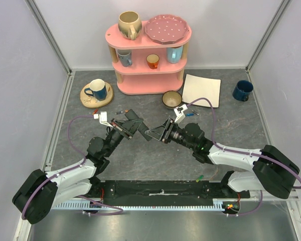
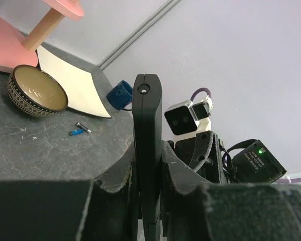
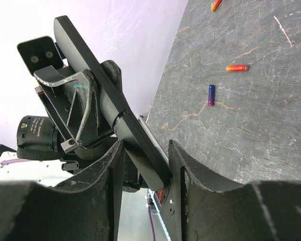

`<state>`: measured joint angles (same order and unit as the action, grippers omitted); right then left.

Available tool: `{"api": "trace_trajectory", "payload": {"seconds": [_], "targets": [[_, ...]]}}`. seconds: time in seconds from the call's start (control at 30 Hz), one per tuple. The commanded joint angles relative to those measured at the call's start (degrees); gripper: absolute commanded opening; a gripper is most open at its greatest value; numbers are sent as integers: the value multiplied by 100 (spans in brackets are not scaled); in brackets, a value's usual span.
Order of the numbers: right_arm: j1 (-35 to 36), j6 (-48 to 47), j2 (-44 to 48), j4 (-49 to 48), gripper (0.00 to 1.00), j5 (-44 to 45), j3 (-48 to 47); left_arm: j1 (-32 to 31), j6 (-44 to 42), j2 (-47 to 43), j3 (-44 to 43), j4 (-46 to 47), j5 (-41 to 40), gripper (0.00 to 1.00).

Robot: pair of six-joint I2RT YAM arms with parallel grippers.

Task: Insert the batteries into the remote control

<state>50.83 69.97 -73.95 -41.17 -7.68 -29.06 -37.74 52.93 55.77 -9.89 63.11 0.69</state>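
The remote control (image 2: 147, 130), a flat black slab, stands on edge between my left gripper's (image 2: 148, 175) fingers, which are shut on its lower half. My right gripper (image 3: 145, 160) has come in from the other side, and the remote control's (image 3: 105, 95) far end lies slanted across its jaws, touching both fingers. In the top view the two grippers meet over the middle of the table at the remote control (image 1: 139, 128). Loose batteries lie on the table: an orange one (image 3: 237, 68), a blue-purple one (image 3: 211, 95) and a blue one (image 2: 78, 132).
A pink shelf (image 1: 150, 55) with cups and a plate stands at the back. In front of it are a patterned bowl (image 1: 171, 99), a white sheet (image 1: 201, 90), a dark blue mug (image 1: 242, 90) and a blue mug on a wooden coaster (image 1: 97, 90). A green battery (image 1: 199, 177) lies by the bases.
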Motion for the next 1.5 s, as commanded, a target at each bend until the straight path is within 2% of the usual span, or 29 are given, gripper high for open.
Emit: {"api": "trace_trajectory", "payload": {"seconds": [0.0,0.23,0.33,0.43,0.63,0.9,1.03,1.13,1.3,1.47], "targets": [[-20,-133,-40,188,39,48,-179,-58,-265,-110,-215,360,1,2],[-12,-177,-40,250,36,48,-188,-58,-274,-92,-259,333,10,2],[-20,-151,-40,311,41,48,-223,-58,-248,-101,-259,289,28,2],[-38,-168,-14,521,50,56,-328,-58,-169,-92,-241,202,28,2],[-29,-282,56,961,64,100,-548,-58,86,22,-180,140,54,2],[-38,-519,328,1549,76,110,-706,-58,200,101,-127,140,-51,2],[-38,-1281,662,2636,87,56,-1022,-58,244,110,-118,70,-227,2],[-29,-1705,1014,3462,91,48,-1206,-58,271,145,-162,-62,-236,2],[-38,-2891,1392,5166,93,337,-1777,-50,455,241,-250,-420,-192,2],[303,-3955,797,6900,92,1364,-3130,-6,824,618,-795,-1380,413,2]]}}
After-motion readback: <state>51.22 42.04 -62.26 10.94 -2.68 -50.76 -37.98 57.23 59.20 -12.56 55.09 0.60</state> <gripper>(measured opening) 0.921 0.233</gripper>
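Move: My left hand still grips the remote around its middle, which lies about 1 cm back, right and below that hand. From my right hand, whose fingertips are on the remote's lower end, the remote's middle is about 4 cm ahead, 5 cm left and 3 cm up. On the table some 19 cm beneath my right hand, the blue battery lies 15 cm ahead and 19 cm right, the orange battery 16 cm ahead and 10 cm left. I let the remote's lower end go from my right fingertips: after a brief squeeze I spread those fingers wide, dip slightly, then draw that hand about 4.5 cm right, away from the remote, and up, tipping its fingers down some 20 degrees. My left hand keeps its grip and late on sinks about 3 cm, tilting slightly downward. ##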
